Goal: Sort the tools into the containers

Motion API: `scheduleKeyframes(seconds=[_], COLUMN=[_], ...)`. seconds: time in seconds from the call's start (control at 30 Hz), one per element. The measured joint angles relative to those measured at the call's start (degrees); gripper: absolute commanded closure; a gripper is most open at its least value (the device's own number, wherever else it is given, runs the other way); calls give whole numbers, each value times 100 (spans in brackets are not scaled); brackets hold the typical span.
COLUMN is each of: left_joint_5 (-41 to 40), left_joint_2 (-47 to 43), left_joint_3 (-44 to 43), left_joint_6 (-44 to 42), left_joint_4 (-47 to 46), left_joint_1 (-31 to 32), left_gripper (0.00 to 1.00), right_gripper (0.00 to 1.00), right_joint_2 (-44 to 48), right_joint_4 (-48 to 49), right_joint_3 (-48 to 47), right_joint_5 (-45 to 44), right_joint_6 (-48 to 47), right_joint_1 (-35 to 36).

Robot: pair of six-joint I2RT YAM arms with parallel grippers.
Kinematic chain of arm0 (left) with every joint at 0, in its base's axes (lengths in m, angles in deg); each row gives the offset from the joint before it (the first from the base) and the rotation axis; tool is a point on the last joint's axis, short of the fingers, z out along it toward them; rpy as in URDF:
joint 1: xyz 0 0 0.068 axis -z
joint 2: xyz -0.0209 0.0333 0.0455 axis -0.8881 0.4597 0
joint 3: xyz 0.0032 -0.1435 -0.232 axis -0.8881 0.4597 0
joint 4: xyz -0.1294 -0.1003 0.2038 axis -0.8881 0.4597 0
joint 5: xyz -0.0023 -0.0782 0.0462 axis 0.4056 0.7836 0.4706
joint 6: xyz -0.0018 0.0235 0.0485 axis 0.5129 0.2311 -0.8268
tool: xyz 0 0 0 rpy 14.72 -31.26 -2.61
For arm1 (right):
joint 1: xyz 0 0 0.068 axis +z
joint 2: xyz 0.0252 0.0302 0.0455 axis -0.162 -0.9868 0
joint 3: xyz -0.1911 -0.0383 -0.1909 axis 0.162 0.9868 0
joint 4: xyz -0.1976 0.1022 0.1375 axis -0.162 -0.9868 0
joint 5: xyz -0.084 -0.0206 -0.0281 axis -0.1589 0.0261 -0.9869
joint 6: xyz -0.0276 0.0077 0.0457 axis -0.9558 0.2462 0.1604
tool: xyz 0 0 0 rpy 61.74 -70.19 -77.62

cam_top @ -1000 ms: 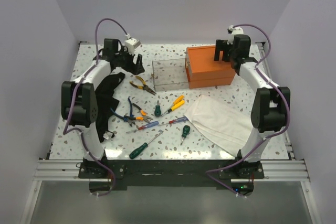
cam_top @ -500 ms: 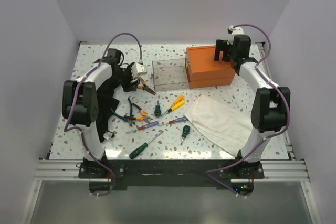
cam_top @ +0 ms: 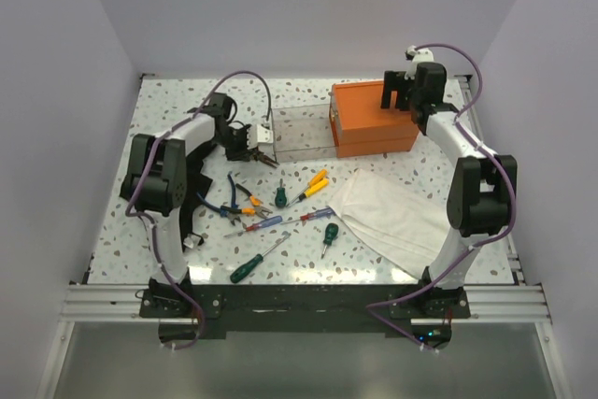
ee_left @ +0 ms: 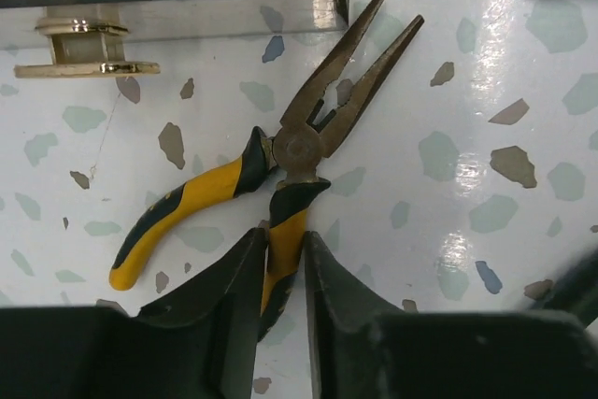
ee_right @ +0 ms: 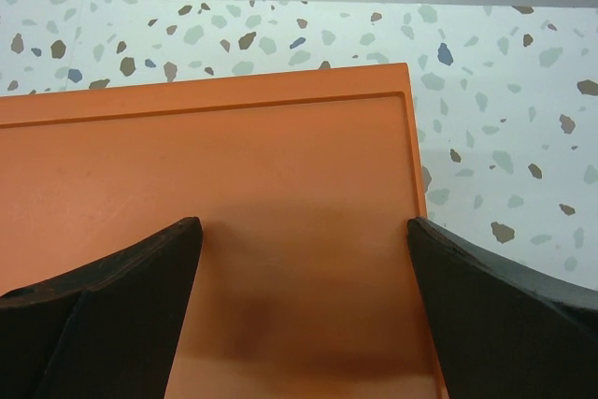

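Yellow-and-black needle-nose pliers lie on the speckled table with their jaws apart, just left of a clear drawer. That drawer stands out from the left face of the orange box. My left gripper is low over the pliers, and both fingers press one handle between them. My right gripper hangs wide open above the orange box's lid with nothing between its fingers; it shows at the back right.
Several other tools lie mid-table: blue-handled pliers, a yellow screwdriver, a blue-and-red one and green ones. A white cloth lies at the right, black fabric at the left. A brass latch sits by the drawer's edge.
My left arm swung from the back left corner towards the front and down onto the yellow pliers, and its fingers narrowed onto one handle. The right arm has stayed still.
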Motion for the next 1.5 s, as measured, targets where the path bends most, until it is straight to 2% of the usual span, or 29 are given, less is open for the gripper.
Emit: scheduleKeyframes(seconds=[0.1, 0.33, 0.5, 0.6, 0.73, 1.03, 1.23, 1.43, 1.5], left_joint_5=[-48, -35, 48, 326, 848, 1025, 595, 256, 223], left_joint_2=[142, 92, -540, -815, -957, -758, -111, 297, 323], left_joint_3=[-236, -442, -509, -839, -1207, -1172, -1169, -1084, -992], left_joint_6=[-35, -90, -348, -164, 750, 2756, 3716, 4271, 4374], left_joint_4=[212, 752, 1335, 1425, 743, -1366, -2253, -2839, -3018], left_joint_1=[15, -149, -487, -610, -505, 673, 929, 929, 951], left_gripper=[100, 100, 100, 100, 100, 100, 100, 100, 95], right_gripper=[4, 4, 4, 4, 4, 4, 3, 4, 3], right_joint_2=[11, 24, 31, 33, 35, 35, 48, 59, 59], right_joint_4=[48, 76, 103, 122, 131, 133, 144, 179, 179], right_joint_3=[35, 57, 79, 92, 98, 98, 114, 142, 142], right_joint_5=[2, 2, 4, 2, 4, 2, 4, 11, 13], right_joint_6=[0, 0, 0, -2, -2, -7, -13, -17, -17], right_joint_1=[0, 0, 0, 0, 0, 0, 0, 0, 0])
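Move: The yellow-and-black pliers lie on the table right at the left hand, fingers already astride the back handle; their middle is about 4 cm to the right and 1 cm lower. The open clear drawer is centred some 19 cm right and 5 cm ahead, the stubby green screwdriver roughly 12 cm right and 13 cm back. From the right hand, the pliers lie about 38 cm left, 11 cm back and 16 cm below. The left fingers shut on the back handle of the pliers and pinch it. The left hand swings slightly left as it lifts, rises about 17 cm, then carries the pliers right and somewhat forward over the clear drawer, finally sinking about 7 cm towards it. On the way the wrist tips the fingers some 25 degrees up towards the right and turns counter-clockwise. ##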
